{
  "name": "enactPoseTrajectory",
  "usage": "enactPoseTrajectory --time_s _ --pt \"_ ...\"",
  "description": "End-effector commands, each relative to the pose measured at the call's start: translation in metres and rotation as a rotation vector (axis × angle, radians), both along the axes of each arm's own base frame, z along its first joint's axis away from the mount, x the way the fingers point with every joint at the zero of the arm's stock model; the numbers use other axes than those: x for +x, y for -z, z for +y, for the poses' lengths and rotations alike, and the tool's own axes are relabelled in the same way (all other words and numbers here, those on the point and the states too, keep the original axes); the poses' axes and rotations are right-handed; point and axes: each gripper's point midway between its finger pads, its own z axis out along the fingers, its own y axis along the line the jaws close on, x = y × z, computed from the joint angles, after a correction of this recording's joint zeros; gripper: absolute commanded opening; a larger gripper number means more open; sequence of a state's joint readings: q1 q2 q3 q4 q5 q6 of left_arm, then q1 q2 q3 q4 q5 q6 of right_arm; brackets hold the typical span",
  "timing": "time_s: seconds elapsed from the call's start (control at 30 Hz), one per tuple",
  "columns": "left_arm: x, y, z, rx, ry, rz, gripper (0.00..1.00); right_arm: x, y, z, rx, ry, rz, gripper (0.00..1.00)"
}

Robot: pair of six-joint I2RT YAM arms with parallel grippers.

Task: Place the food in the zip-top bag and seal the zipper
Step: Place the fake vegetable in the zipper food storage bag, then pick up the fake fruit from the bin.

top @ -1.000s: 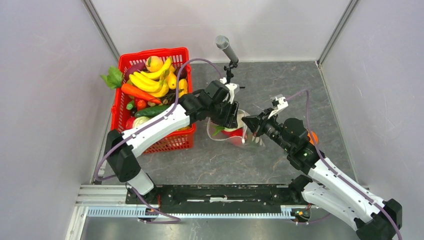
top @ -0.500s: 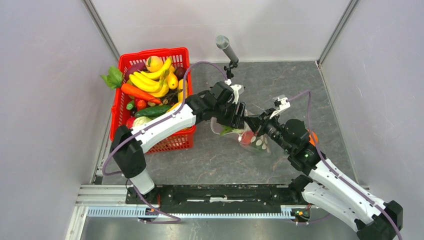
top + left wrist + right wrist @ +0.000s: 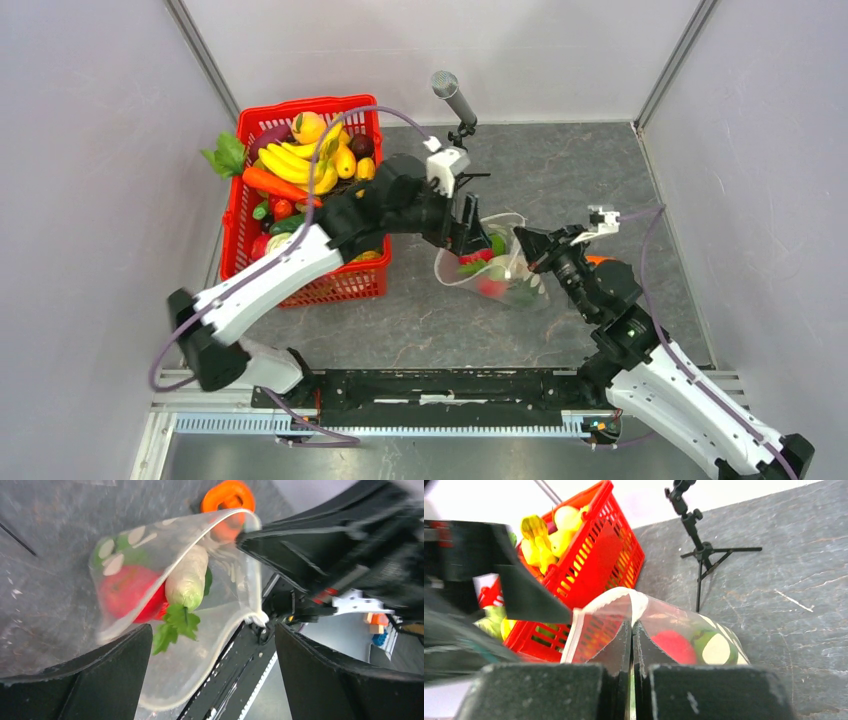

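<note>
The zip-top bag [image 3: 500, 285] lies on the grey table, its mouth lifted towards the left. My right gripper [image 3: 527, 243] is shut on the mouth's edge [image 3: 631, 625]. Food shows inside the bag: a red piece [image 3: 127, 592], a white radish [image 3: 186, 577] with green leaves [image 3: 175, 625], and a green piece [image 3: 701, 639]. The white zipper [image 3: 257, 580] runs round the gaping mouth. My left gripper [image 3: 480, 238] hangs open just over that mouth, its jaws [image 3: 212, 645] wide apart and holding nothing.
A red basket [image 3: 305, 103] heaped with bananas [image 3: 295, 160], a carrot and other toy food stands at the back left. A microphone on a small tripod [image 3: 452, 97] stands behind the bag. An orange piece [image 3: 227, 497] lies on the table beside my right arm.
My left gripper has opened wide over the bag's mouth. The bag and my right gripper have shifted slightly to the right, and the left gripper has risen.
</note>
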State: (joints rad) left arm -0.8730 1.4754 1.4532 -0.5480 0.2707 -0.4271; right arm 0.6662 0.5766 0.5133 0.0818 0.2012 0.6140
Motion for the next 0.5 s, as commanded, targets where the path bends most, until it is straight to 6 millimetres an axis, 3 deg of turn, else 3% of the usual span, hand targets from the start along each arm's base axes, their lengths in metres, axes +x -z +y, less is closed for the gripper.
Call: enactPoseTrajectory --time_s 0.0,0.17,0.2,0.33,0.47 --pt "-0.005 -0.073 0.029 -0.142 -0.031 -0.261 0.98 -0.002 -0.021 -0.018 0.064 0.07 -0.132 0.0" --pt "0.032 -0.069 0.101 0.01 -0.393 -0.406 1.0 -0.031 -0.055 0.005 0.12 -0.131 -0.323 0.0" --pt "0.037 -0.065 0.114 0.047 -0.447 -0.421 1.0 -0.029 -0.053 0.002 0.12 -0.114 -0.323 0.0" --pt "0.05 -0.057 0.155 0.16 -0.59 -0.439 1.0 -0.002 -0.012 -0.016 -0.019 0.053 -0.107 0.0" --pt "0.052 -0.046 0.187 0.266 -0.663 -0.417 1.0 -0.004 -0.008 -0.017 -0.004 0.049 -0.11 0.0"
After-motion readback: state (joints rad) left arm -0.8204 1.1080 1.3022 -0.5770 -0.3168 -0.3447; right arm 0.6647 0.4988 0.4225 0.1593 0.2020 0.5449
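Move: The red basket of fake vegetables, next on the left hand's way, has its middle about 34 cm to that hand's left, 9 cm farther out and 14 cm lower. The zip-top bag, with food already inside, lies roughly 6 cm to the hand's right, 4 cm nearer the base and 15 cm below; the microphone stand is 14 cm ahead, 3 cm left and 12 cm down. From the right hand, the basket is some 43 cm left, 8 cm ahead and 14 cm down. The filled bag is left behind: the empty left hand rises about 9 cm above its mouth, then swings left some 14 cm and a little forward towards the basket, sinking slightly at the end. It turns about 30 degrees counter-clockwise, its fingers tipping up and staying wide open. The right hand keeps pinching the bag's rim, nearly in place, rocking slightly up and partly back. ##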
